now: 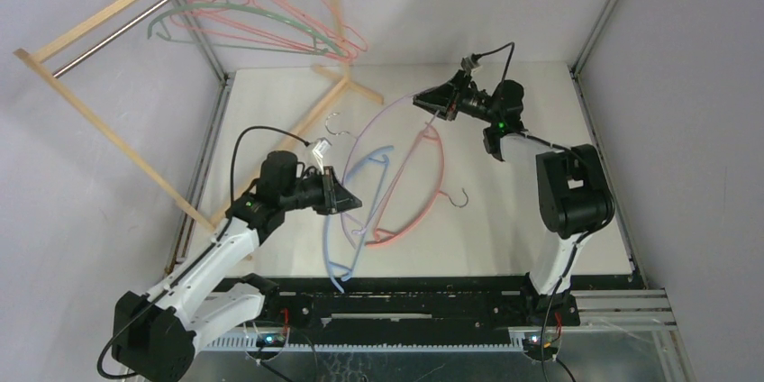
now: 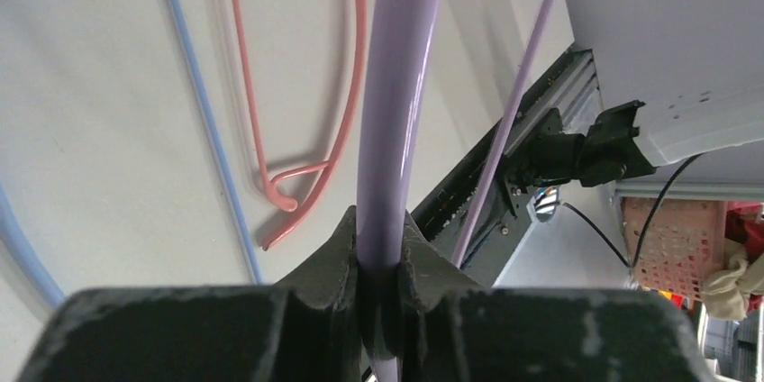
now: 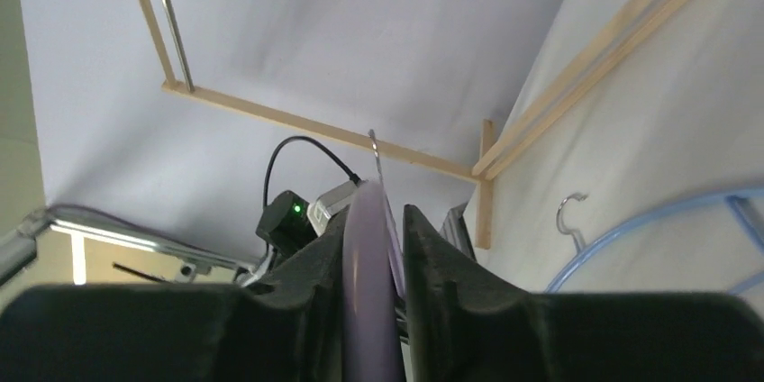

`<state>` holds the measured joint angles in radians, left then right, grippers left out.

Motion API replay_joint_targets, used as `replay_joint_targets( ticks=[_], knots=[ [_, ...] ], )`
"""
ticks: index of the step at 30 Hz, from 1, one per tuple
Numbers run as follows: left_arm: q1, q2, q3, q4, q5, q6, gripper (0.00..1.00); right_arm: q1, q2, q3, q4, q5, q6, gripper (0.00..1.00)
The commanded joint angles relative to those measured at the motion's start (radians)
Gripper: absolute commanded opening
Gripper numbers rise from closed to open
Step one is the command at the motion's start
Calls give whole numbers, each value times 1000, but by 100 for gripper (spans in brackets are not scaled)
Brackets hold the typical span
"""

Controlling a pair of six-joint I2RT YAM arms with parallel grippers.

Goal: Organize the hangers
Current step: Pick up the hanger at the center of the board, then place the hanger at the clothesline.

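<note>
A lilac hanger (image 1: 369, 130) arcs above the table between both arms. My left gripper (image 1: 353, 202) is shut on its thick bar (image 2: 396, 85), the fingers (image 2: 338, 251) pinching it from both sides. My right gripper (image 1: 423, 101) is at the hanger's other end. There the lilac bar (image 3: 369, 292) lies between slightly parted jaws, against one finger with a sliver of gap to the other. A blue hanger (image 1: 365, 162) and a pink hanger (image 1: 440, 186) lie flat on the table under the lilac one.
A light wooden rack (image 1: 90, 112) with a metal rod (image 1: 108, 35) leans at the back left. A green hanger (image 1: 243, 11) and thin pink wire hangers (image 1: 297, 4) hang on it. The rack's foot (image 1: 347, 85) rests on the table's far side. Grey walls enclose the table.
</note>
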<state>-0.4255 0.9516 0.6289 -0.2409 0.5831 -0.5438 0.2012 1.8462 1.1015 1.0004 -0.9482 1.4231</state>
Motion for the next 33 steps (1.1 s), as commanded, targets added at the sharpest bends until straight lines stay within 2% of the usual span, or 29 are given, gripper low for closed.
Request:
replay_joint_targets(
  ticks=[1,4,7,11,15,18,21,27,33],
  knots=[
    [-13,-33,21,-48,-26,65,0,0,-58,16,-257,0,-105,44],
    [-12,-70,54,-157,-124,90,0,0,-123,17,-602,35,-342,70],
    [-2,-118,77,-262,-228,106,0,-8,-161,15,-930,89,-567,84],
    [3,-170,124,-402,-405,111,0,-36,-212,-7,-1202,220,-742,100],
    [3,-209,219,-566,-704,65,0,-63,-273,-8,-1346,366,-847,100],
    [2,-216,300,-682,-941,26,0,-73,-290,-2,-1350,370,-852,100],
    [2,-168,412,-784,-1100,11,0,-69,-292,9,-1342,367,-836,100],
    [23,-52,573,-933,-1329,-35,0,-65,-299,14,-1340,360,-822,100],
    [91,25,670,-887,-1351,1,0,-67,-300,14,-1347,347,-826,100]
  ],
)
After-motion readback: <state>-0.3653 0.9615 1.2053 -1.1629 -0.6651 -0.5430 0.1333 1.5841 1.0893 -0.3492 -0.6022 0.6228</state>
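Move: The left hand still pinches the purple hanger. The rack's rail, where the hung hangers sit, is roughly 35 cm ahead, 15 left and 30 up from it. The rack's foot bar is about 26 ahead and 21 left; the blue hanger lies below, 4 ahead, and the pink hanger 15 ahead and 17 right, both some 16 down. From the right hand, the pink hanger lies about 4 back, 3 left and 26 below. Leftwards in a wide swing of some 23 cm, the left hand carries the purple hanger off towards the rack, dipping slightly, then rising to end about 8 cm higher; its wrist rolls and turns counter-clockwise, so the downward-slanting fingers swing from right-forward to left-forward. The right hand opens wide, lets go of the hanger's far end, and sinks about 14 cm while drawing off to the right and a little back. ##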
